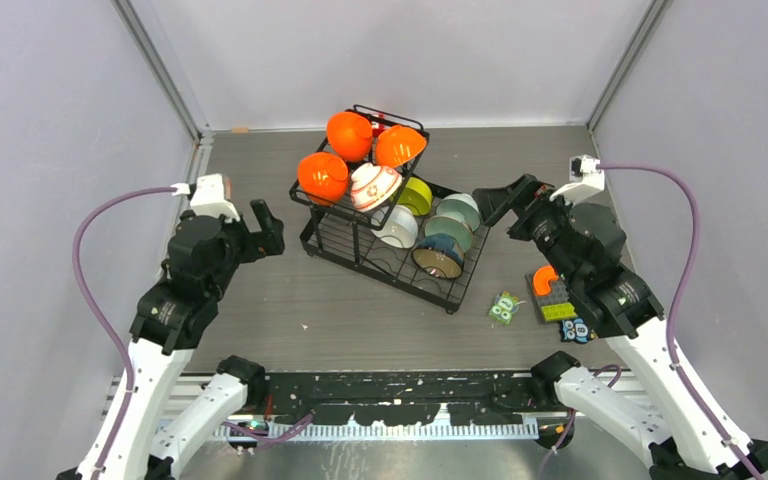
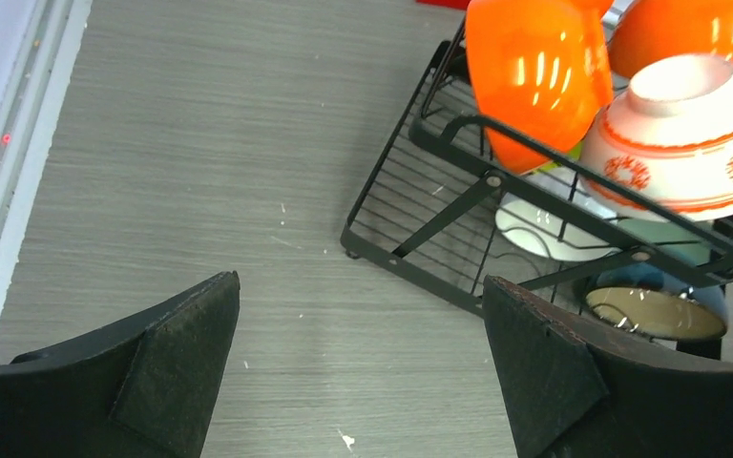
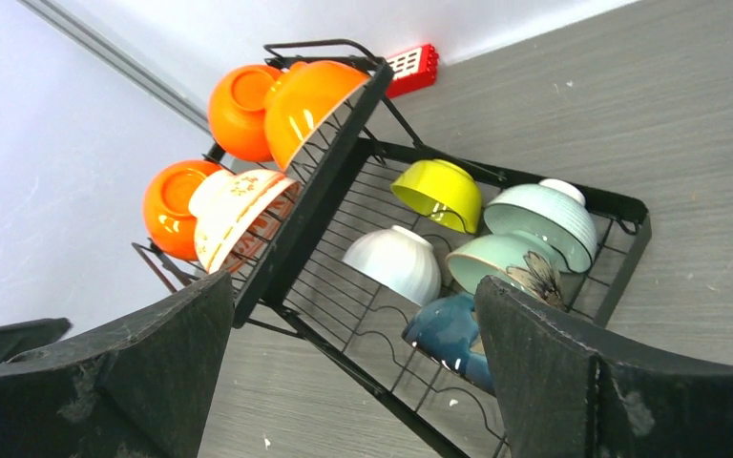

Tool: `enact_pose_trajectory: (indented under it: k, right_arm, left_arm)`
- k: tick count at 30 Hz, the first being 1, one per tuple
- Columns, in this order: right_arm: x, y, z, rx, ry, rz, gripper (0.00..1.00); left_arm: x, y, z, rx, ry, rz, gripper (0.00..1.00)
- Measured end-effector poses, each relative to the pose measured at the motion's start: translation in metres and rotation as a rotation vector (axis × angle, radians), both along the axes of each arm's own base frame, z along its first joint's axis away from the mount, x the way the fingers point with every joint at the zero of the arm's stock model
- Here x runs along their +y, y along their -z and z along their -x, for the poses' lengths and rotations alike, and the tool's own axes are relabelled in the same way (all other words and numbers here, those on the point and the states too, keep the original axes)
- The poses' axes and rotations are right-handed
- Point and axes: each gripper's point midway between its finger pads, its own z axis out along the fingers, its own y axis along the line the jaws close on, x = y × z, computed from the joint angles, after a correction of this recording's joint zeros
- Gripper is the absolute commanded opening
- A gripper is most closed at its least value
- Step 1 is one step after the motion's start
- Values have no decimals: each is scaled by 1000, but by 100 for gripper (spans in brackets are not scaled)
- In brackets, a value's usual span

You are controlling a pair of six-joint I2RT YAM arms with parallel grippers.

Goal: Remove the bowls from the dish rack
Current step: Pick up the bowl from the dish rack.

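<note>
The black wire dish rack (image 1: 360, 247) stands mid-table. Its raised upper basket holds three orange bowls (image 1: 349, 135) and a white bowl with red pattern (image 1: 374, 186). The lower tier carries a lime bowl (image 1: 416, 196), a plain white bowl (image 1: 397, 227), two mint bowls (image 1: 458, 210) and a dark bowl with tan inside (image 1: 438, 257). My left gripper (image 1: 267, 228) hangs open left of the rack, over bare table (image 2: 361, 367). To the rack's right, my right gripper (image 1: 505, 200) is open and faces the lower tier (image 3: 355, 367). Neither touches anything.
Flat toy blocks (image 1: 552, 295) and owl cards (image 1: 505, 307) lie on the table under my right arm. A red block (image 3: 410, 65) sits behind the rack by the back wall. Grey walls close in the left, right and back sides.
</note>
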Motion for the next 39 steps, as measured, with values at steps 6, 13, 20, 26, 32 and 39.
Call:
enact_pose_trajectory:
  k: [6, 13, 20, 26, 32, 39]
  right_arm:
    - [12, -12, -6, -12, -48, 7, 100]
    - [37, -2, -10, 47, -151, -24, 98]
    - [76, 3, -13, 117, -286, -186, 90]
    - [112, 12, -26, 195, -357, -398, 86]
    - [143, 12, -24, 235, -389, -489, 81]
    - [154, 10, -27, 245, -317, -555, 70]
  left_arm:
    - [3, 22, 6, -4, 0, -5, 100]
    - [5, 12, 18, -136, 14, 45, 100]
    - [-3, 16, 18, -166, 59, 61, 100]
    - [-8, 20, 18, -155, 84, 68, 99]
    - [-9, 20, 19, -162, 86, 76, 99]
    - [-8, 20, 22, -171, 84, 79, 99]
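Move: From the right hand, the patterned bowl on the rack's upper tier lies about 23 cm left, 5 cm ahead and 5 cm below. The left orange bowl stands some 11 cm farther left and 2 cm farther out than it; the right orange bowl is 8 cm beyond it and 5 cm to its right. The white bowl, a tier lower, lies 18 cm left of the hand and 3 cm back. From the left hand the patterned bowl is about 21 cm right, 8 cm ahead. The right hand sweeps about 15 cm left towards the patterned bowl, rolling left-side-up some 30 degrees, fingers partly closing. ##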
